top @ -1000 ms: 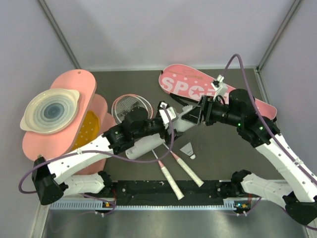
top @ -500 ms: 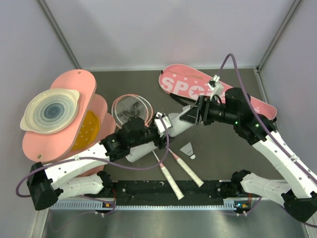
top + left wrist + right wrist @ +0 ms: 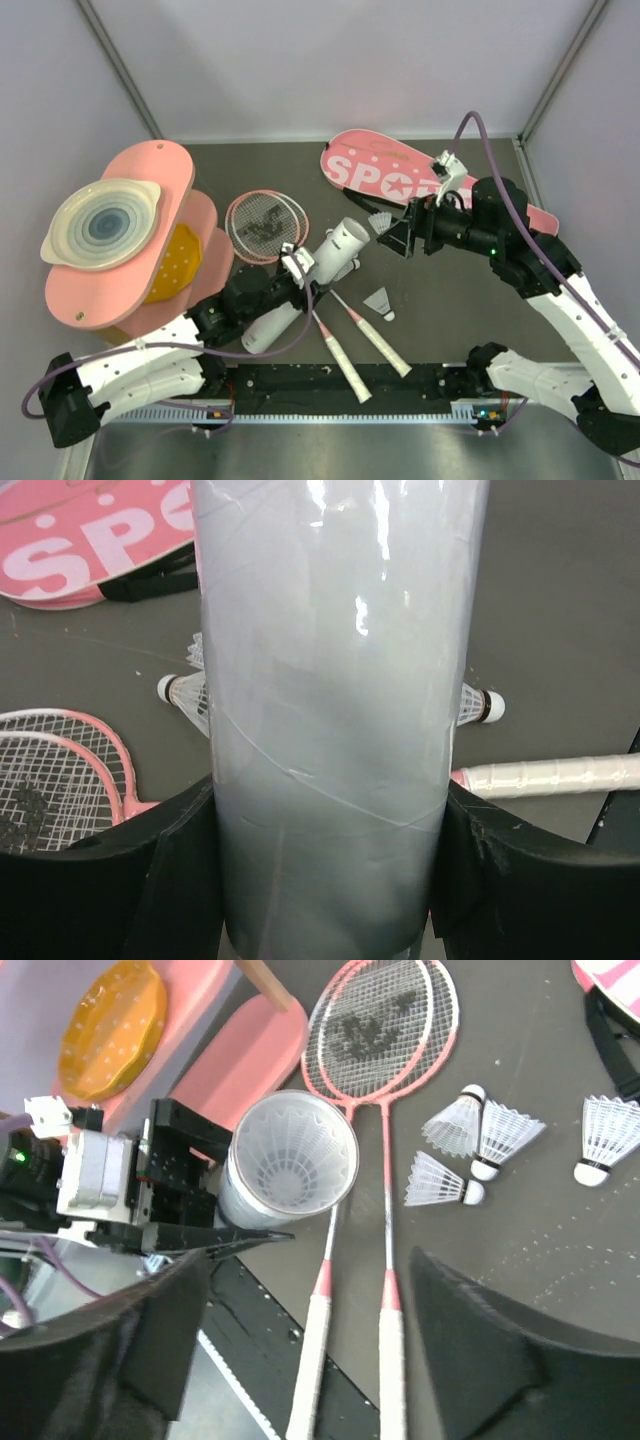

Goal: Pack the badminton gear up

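Note:
My left gripper (image 3: 303, 270) is shut on the long white tube (image 3: 318, 270), which slants up to the right; in the left wrist view the tube (image 3: 335, 670) fills the gap between both fingers (image 3: 175, 865). A shuttlecock sits inside its open mouth (image 3: 292, 1152). My right gripper (image 3: 398, 238) hangs open and empty just right of the mouth, above the racket handles (image 3: 320, 1340). Two pink rackets (image 3: 265, 222) lie crossed under the tube. Loose shuttlecocks (image 3: 480, 1132) lie on the table, one by the right gripper (image 3: 381, 222), one nearer (image 3: 380, 300). The pink SPORT bag (image 3: 385, 170) lies at the back.
Pink rounded boards (image 3: 160, 175) carrying a white ringed dish (image 3: 103, 222) and a yellow dish (image 3: 176, 262) stand at the left. A black rail (image 3: 340, 385) runs along the near edge. Grey walls close in the table.
My right gripper has opened and barely moved. My left arm has pulled the tube toward the near left.

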You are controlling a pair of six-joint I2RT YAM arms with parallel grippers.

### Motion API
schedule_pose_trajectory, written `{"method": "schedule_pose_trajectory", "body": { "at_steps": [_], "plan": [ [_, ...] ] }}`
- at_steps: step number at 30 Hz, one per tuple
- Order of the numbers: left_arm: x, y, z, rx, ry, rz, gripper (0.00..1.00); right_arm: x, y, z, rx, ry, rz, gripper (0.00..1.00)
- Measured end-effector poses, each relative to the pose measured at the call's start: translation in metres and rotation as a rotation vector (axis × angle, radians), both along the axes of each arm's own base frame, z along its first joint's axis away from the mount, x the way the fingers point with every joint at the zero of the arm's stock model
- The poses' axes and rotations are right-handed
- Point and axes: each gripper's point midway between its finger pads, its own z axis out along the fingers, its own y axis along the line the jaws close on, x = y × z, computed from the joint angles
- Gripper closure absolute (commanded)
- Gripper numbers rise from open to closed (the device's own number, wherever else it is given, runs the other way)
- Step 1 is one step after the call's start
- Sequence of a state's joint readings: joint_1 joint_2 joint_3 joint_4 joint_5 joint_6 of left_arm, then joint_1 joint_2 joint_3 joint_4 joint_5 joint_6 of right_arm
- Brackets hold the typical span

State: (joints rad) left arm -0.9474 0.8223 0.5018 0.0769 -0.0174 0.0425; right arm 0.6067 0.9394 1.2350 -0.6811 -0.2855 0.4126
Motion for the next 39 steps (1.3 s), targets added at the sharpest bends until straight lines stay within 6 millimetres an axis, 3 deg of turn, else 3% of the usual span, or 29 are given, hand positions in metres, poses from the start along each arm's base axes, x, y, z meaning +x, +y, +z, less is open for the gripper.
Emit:
{"method": "schedule_pose_trajectory", "body": {
  "at_steps": [2, 6, 12, 19, 28, 34, 39],
  "plan": [
    [-0.001, 0.002, 0.005, -0.029, -0.022, 0.004, 0.73, -0.001, 0.005, 0.008, 0.002, -0.018, 0.036, 0.39],
    [-0.001, 0.003, 0.017, -0.081, -0.062, 0.002, 0.74, -0.004, 0.029, 0.017, 0.008, -0.020, 0.148, 0.42],
    [-0.001, 0.002, 0.019, -0.085, -0.071, -0.003, 0.77, -0.001, 0.052, -0.004, -0.044, 0.024, 0.227, 0.44],
    [-0.001, 0.002, 0.022, -0.091, -0.081, -0.002, 0.79, -0.004, 0.058, -0.001, -0.071, -0.025, 0.260, 0.45],
    [-0.002, 0.001, 0.021, -0.087, -0.084, -0.020, 0.79, 0.001, 0.056, 0.006, -0.108, -0.081, 0.226, 0.35],
    [-0.003, -0.001, 0.020, -0.079, -0.087, -0.031, 0.79, -0.002, 0.063, 0.030, -0.067, -0.118, 0.251, 0.46],
    [-0.002, -0.002, 0.019, -0.074, -0.084, -0.032, 0.80, -0.007, 0.081, 0.021, -0.064, -0.074, 0.305, 0.57]
  ]
}}
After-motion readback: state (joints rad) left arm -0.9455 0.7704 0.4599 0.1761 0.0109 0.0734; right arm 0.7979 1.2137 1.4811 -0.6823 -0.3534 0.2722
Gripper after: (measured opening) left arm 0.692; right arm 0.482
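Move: The left gripper holds the white tube near its middle; the tube's upper end lies about 8 cm ahead of that hand, 8 cm to its right and 9 cm higher. From the empty right gripper the same end is some 10 cm left, 1 cm ahead and 5 cm lower. On the table about 30 cm below the right gripper, the three shuttlecocks lie about 6 cm ahead and 9 cm left, the lone shuttlecock 12 cm straight ahead. Bring the right gripper left to the upper end of the tube, about 6 cm at first; hold there briefly, lift some 3 cm and go on left to roughly 8 cm in all, turning counter-clockwise some 15 degrees and narrowing the fingers to half open at the rim. With the left, keep the grip on the tube and raise it about 2 cm early on, tilting slightly. ##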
